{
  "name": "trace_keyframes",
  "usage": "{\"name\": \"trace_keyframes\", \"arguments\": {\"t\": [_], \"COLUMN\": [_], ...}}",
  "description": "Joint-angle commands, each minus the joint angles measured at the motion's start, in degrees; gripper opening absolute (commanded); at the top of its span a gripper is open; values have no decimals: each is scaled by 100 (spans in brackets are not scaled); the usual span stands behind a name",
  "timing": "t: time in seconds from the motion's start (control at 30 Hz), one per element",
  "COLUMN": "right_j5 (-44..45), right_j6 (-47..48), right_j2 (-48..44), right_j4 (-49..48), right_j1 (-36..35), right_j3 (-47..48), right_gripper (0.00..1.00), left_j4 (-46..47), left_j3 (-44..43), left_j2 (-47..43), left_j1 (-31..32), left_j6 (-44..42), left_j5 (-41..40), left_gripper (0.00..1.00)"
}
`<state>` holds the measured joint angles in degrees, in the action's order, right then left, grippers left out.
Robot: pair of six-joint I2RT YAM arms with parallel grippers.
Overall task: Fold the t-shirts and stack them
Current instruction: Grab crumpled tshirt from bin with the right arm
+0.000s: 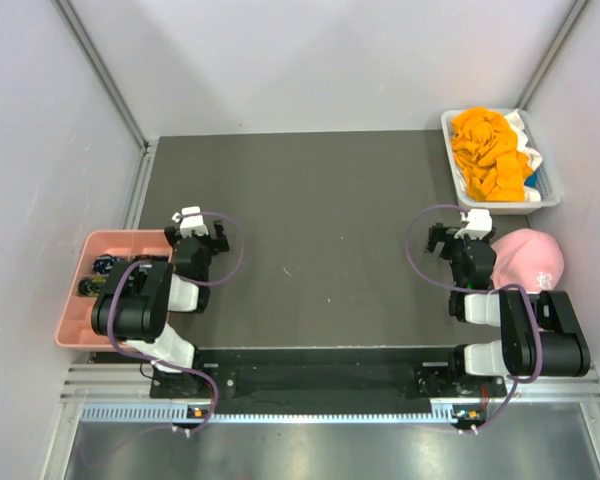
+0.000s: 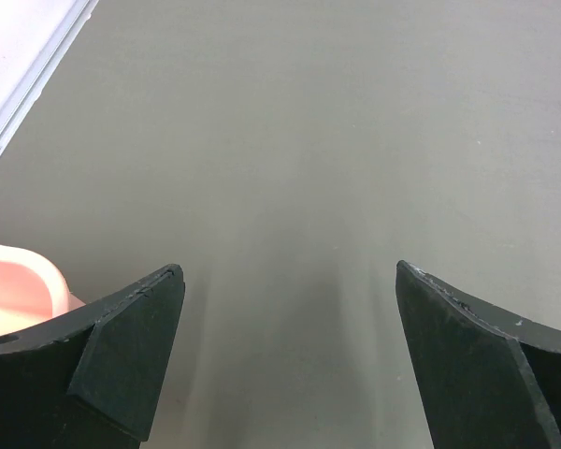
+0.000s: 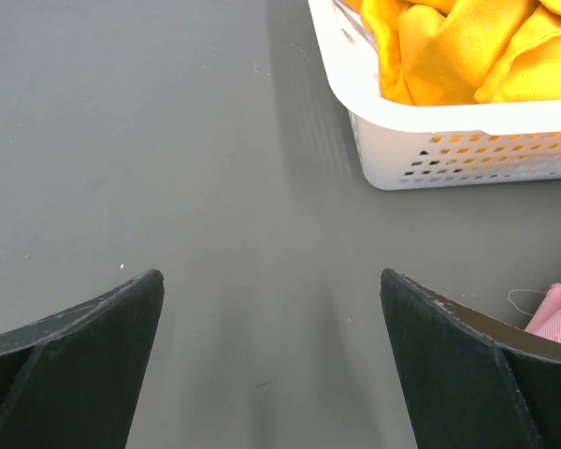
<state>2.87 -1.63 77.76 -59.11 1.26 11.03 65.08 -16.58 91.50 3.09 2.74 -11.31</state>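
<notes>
A crumpled bright orange t-shirt [image 1: 492,150] lies in a white basket [image 1: 456,160] at the table's far right, with a bit of white t-shirt [image 1: 520,124] showing beside it. The orange shirt also shows in the right wrist view [image 3: 467,47], in the basket [image 3: 449,140]. My right gripper [image 1: 456,238] is open and empty over bare table [image 3: 272,281], short of the basket. My left gripper [image 1: 200,231] is open and empty over bare table [image 2: 290,271] on the left side.
A pink baseball cap [image 1: 528,260] lies at the right edge next to my right arm; its edge shows in the right wrist view [image 3: 556,309]. A pink tray [image 1: 80,300] with small dark items sits at the table's left edge. Grey walls enclose the dark table [image 1: 320,230].
</notes>
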Motion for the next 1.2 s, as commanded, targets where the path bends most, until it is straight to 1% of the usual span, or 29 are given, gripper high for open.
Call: {"name": "trace_keyframes", "arguments": {"t": [0.0, 0.4, 0.43, 0.5, 0.53, 0.57, 0.6, 0.67, 0.7, 0.83, 0.97, 1.0, 1.03, 1.1, 1.17], "right_j5": [-103, -103, -42, 274, 319, 580, 661, 854, 916, 811, 899, 908, 917, 917, 960], "right_j6": [5, 57, 75, 136, 136, 136, 84, -30, -126, -277, -452, -548, -584, -663, -725], "right_j2": [12, 11, 3, -137, -225, -339, -645, -875, -1033, -1411, -1658, -1658, -1624, -1571, -1544], "right_j4": [-232, -215, -232, -197, -197, -49, 718, 1714, 2345, 3500, 3915, 4047, 4352, 4496, 4505], "right_j1": [-29, -46, -99, -336, -354, -380, -389, -398, -398, -398, -398, -398, -398, -398, -398], "right_j3": [110, 119, 102, 67, 49, 83, 319, 723, 1091, 1806, 2175, 2411, 2552, 2878, 3027], "right_gripper": [99, 99, 99, 99, 99, 99, 99, 99, 99, 99, 99, 99, 99, 99, 99], "left_j4": [207, 207, 216, 269, 138, 6, -117, -92, -92, -74, -66, -66, -66, -458, -732], "left_j3": [-65, -65, -39, 14, 6, -47, -82, -65, -74, -74, -65, -65, -82, -248, -416], "left_j2": [-1, -1, -27, -149, -211, -247, -264, -273, -265, -247, -265, -247, -247, -308, -379], "left_j1": [-19, -19, -19, -10, -10, -2, 7, 7, 7, 7, 7, 7, 7, 121, 323], "left_j6": [-2, 7, -19, 338, 350, 315, 297, 314, 315, 315, 315, 306, 262, -88, -204], "left_j5": [85, 85, -28, -703, -784, -776, -802, -811, -820, -829, -829, -820, -698, -487, -652], "left_gripper": [99, 99, 99, 99, 99, 99, 99, 99, 99, 99, 99, 99, 99, 99, 99]}}
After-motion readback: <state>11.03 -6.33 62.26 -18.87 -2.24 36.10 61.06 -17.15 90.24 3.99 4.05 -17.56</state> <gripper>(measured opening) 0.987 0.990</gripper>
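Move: The orange t-shirt lies crumpled in the white bin, its middle roughly 20 cm ahead of the right hand and 9 cm to its right, at about the hand's own height; the white clothes in the bin lie some 8 cm farther right of it. The pink cap is about 16 cm to the right hand's right, 7 cm back and a little lower. From the left hand the orange t-shirt is some 70 cm to the right and 18 cm ahead. After a small drift of about 1 cm to its left, the right arm lifts its open, empty gripper nearly straight up by some 12 cm, gaining only about 3 cm forward on the white bin, so that the fingers come above rim height short of the bin, still pointing roughly forward with a slight clockwise turn. The left gripper, also open and empty, merely edges left beside the salmon tray and turns a few degrees counter-clockwise, coming partly back at the end. ##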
